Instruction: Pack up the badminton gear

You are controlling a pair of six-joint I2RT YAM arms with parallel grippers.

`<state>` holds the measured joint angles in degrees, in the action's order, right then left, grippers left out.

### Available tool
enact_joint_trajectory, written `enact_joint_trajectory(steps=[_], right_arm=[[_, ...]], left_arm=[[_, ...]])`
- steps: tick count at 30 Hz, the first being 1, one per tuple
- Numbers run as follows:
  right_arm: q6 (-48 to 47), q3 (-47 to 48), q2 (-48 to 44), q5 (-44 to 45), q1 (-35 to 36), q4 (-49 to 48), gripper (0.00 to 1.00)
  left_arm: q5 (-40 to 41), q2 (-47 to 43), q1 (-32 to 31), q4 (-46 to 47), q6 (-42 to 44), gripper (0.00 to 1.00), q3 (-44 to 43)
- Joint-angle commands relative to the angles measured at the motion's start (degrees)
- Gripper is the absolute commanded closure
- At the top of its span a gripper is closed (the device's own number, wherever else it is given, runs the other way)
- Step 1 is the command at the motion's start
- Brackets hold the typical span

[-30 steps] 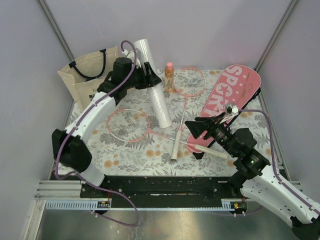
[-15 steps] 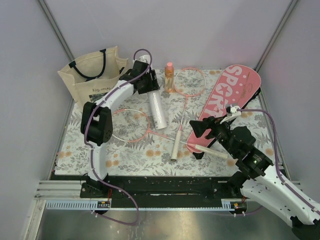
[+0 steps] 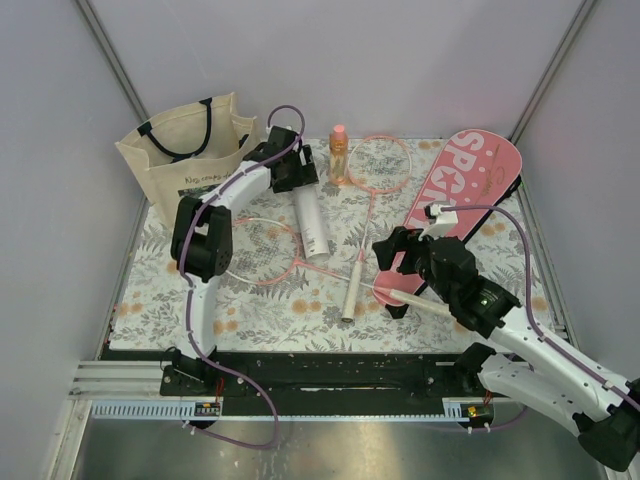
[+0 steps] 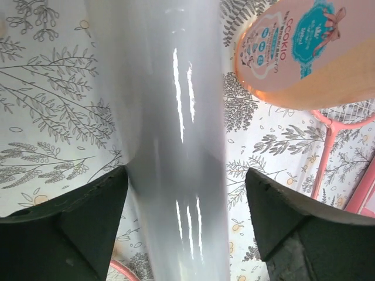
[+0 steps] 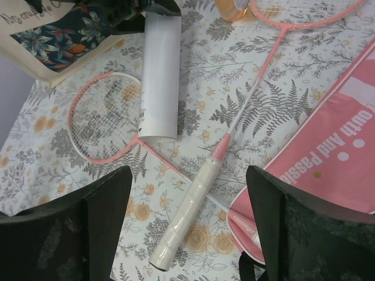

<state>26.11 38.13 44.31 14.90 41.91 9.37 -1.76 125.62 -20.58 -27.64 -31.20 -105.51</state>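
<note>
The long white tube (image 3: pixel 312 220) lies on the floral cloth beside the orange bottle. My left gripper (image 3: pixel 290 172) straddles its far end, open. In the left wrist view the tube (image 4: pixel 170 117) fills the space between the jaws of this gripper (image 4: pixel 186 181), with a gap on the right. One pink racket (image 3: pixel 380 162) runs down to its white handle (image 5: pixel 187 216). My right gripper (image 5: pixel 188 175) hovers open above that handle. The second racket's head (image 3: pixel 262 250) lies left of the tube. The pink "SPORT" cover (image 3: pixel 462 190) lies at the right.
The beige tote bag (image 3: pixel 185 155) with black straps stands at the back left, its mouth near my left gripper. The orange bottle (image 3: pixel 339 153) with a pink cap stands between the tube and the far racket head. Grey walls close in three sides.
My left arm has swung the tube down until it lies flat on the cloth, and its jaws have widened. The right gripper has shifted slightly over the racket handle.
</note>
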Motion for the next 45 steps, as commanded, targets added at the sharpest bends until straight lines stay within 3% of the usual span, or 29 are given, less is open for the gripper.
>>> enact_joint_trajectory(steps=[1, 3, 8, 14, 23, 28, 31, 39, 45], right_arm=[[2.36, 2.83, 1.21, 5.05, 0.28, 2.05, 0.13], [4.03, 2.92, 1.39, 5.84, 0.19, 3.72, 0.13], [8.25, 1.07, 0.95, 7.43, 0.19, 4.52, 0.13], [9.49, 1.60, 5.33, 6.64, 0.10, 2.24, 0.13], [15.37, 3.26, 21.93, -6.09, -4.37, -8.65, 0.24], [19.15, 1.95, 31.78, -9.71, -8.77, -17.35, 0.30], [20.47, 0.90, 36.00, -11.11, -11.05, -22.18, 0.32], [25.57, 1.15, 46.46, -17.62, -15.45, -32.82, 0.37], [26.36, 5.19, 53.76, -18.85, -15.63, -33.89, 0.38]], left_arm=[[-0.17, -4.94, 0.72, 1.63, 1.84, 0.11, -0.48], [-0.17, -7.57, 0.71, 0.49, 2.02, 0.01, -0.13], [-1.58, -15.13, 0.63, -0.92, 0.88, 0.01, 2.07], [-5.00, -24.79, 0.54, -8.91, 2.80, 0.01, 5.48], [-13.61, -47.38, 0.54, -11.21, 10.80, 0.01, 30.77], [-13.71, -59.06, 0.63, -10.86, 14.32, 0.01, 41.25], [-13.36, -64.17, 0.54, -5.96, 14.06, 0.01, 47.66], [-10.81, -67.79, 0.54, -4.71, 14.06, 0.01, 51.37], [-10.02, -68.23, 0.54, -4.71, 13.89, 0.01, 51.64]])
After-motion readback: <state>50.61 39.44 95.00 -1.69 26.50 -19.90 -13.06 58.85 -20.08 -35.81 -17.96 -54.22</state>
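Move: The shuttlecock tube is still between the left fingers, its middle some 8 cm back from that hand and 2 cm lower; the bottle stands about 9 cm right and 2 ahead, the sideways racket's head about 23 cm back, 12 left. From the right hand, the lengthwise racket's throat above its handle lies some 11 cm ahead, 5 left and 21 below; at about that depth are the tube's middle, 27 ahead, 20 left, and the pink racket bag's, 22 ahead, 19 right. The left fingers, already loosening, open wide and leave the tube, the hand rising about 16 cm while drawing back and then sinking part-way as it carries on back, some 26 cm in all and a little left, to hang open over the table beside the sideways racket's head. Meanwhile the right hand sinks about 18 cm and reaches some 10 cm forward onto the lengthwise racket, tipping its fingers down some 30 degrees and narrowing them to straddle the thin shaft just above the handle, with no grip on it yet. ##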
